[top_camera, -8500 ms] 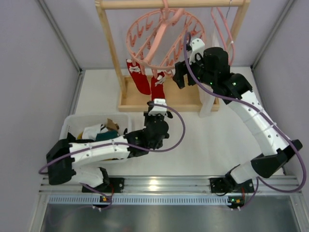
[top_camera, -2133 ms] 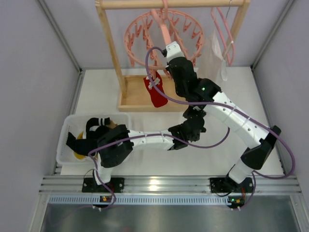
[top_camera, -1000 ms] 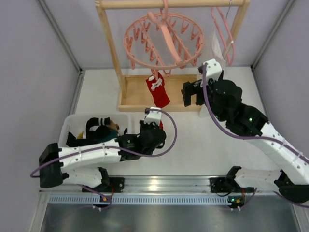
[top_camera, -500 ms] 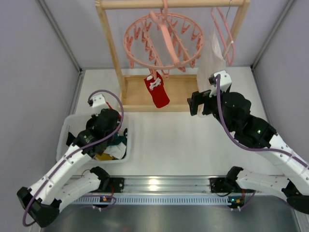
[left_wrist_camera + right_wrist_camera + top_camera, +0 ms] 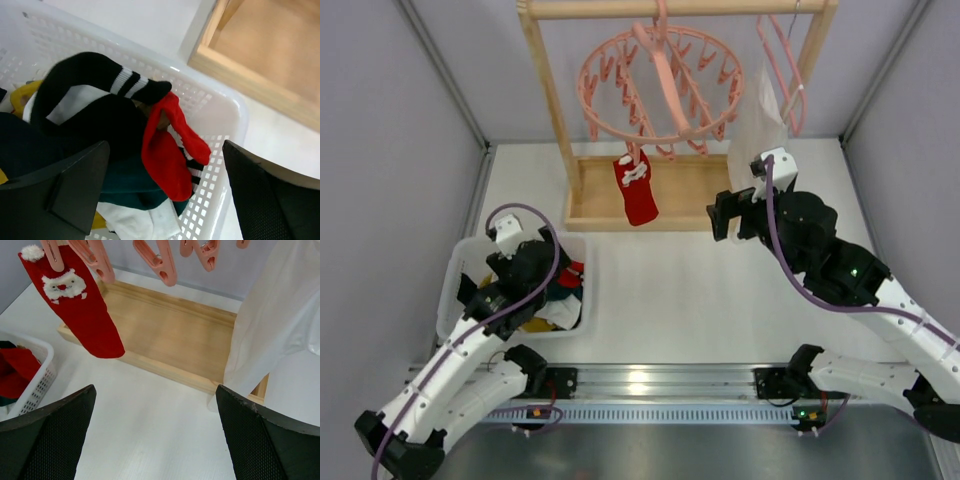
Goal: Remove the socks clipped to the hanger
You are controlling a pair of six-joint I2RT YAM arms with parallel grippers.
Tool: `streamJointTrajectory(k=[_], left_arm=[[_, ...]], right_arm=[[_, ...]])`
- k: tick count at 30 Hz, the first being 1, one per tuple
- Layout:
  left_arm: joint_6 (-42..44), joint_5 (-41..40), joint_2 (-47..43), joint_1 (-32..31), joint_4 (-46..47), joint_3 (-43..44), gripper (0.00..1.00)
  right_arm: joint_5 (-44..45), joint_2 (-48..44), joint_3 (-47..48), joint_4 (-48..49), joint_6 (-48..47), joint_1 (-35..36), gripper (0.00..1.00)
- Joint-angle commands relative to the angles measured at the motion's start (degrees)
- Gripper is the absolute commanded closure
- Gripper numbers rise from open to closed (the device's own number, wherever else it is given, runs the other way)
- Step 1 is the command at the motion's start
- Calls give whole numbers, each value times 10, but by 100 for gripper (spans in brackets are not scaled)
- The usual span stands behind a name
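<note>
One red Santa sock [image 5: 638, 190] [image 5: 80, 305] hangs from a clip of the round pink hanger [image 5: 655, 80]. My right gripper [image 5: 725, 212] [image 5: 155, 440] stands open, to the right of that sock and lower, with nothing between its fingers. Over the white basket [image 5: 460, 262] [image 5: 235, 110] my left gripper [image 5: 552, 285] [image 5: 165, 200] is open. Below it a red sock [image 5: 167, 150] lies loose on a black striped sock [image 5: 95, 75], a dark green one [image 5: 125, 182] and a white one [image 5: 135, 220].
The wooden rack [image 5: 545, 100] has a flat base [image 5: 670, 195] [image 5: 170, 335] under the hanger. A large white garment [image 5: 760, 115] [image 5: 270, 325] hangs at the rack's right, close to my right gripper. Several pink clips [image 5: 160, 262] dangle without socks.
My left arm swung from the table's middle over to the basket, its gripper opened and a red sock dropped in. My right gripper drew back a little toward the near right.
</note>
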Motion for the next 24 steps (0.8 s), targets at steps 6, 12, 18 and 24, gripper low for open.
streamJointTrajectory(k=[6, 12, 18, 24], left_arm=[[6, 58, -36, 2, 30, 47, 1], [155, 335, 26, 0, 264, 33, 1], [206, 408, 67, 0, 516, -37, 1], [263, 468, 177, 1, 611, -5, 1]], right_arm=[[-5, 0, -9, 28, 6, -4, 0], [-24, -8, -20, 39, 13, -4, 0], [-83, -36, -34, 47, 15, -5, 1], [-179, -73, -53, 66, 7, -5, 1]])
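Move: The last red sock hangs from the hanger about 14 cm ahead of the left gripper, 18 cm to its right and 11 cm higher. The hanger ring's middle is roughly 10 cm farther out than that sock and 11 cm above it. The basket's middle lies some 13 cm below the left gripper, about 6 cm to its left and 3 cm back. From the right gripper the sock is about 13 cm ahead, 13 cm left and 7 cm lower. Bring the empty left gripper up out of the basket area, then sweep it about 17 cm right and some 6 cm forward towards the hanging red sock, ending about 6 cm higher. Swing it some 45 degrees clockwise on the way and tip the fingers up towards level, keeping them wide open and short of the sock. Late on, ease the open right gripper back about 3 cm and slightly left, turning it a little counter-clockwise. ##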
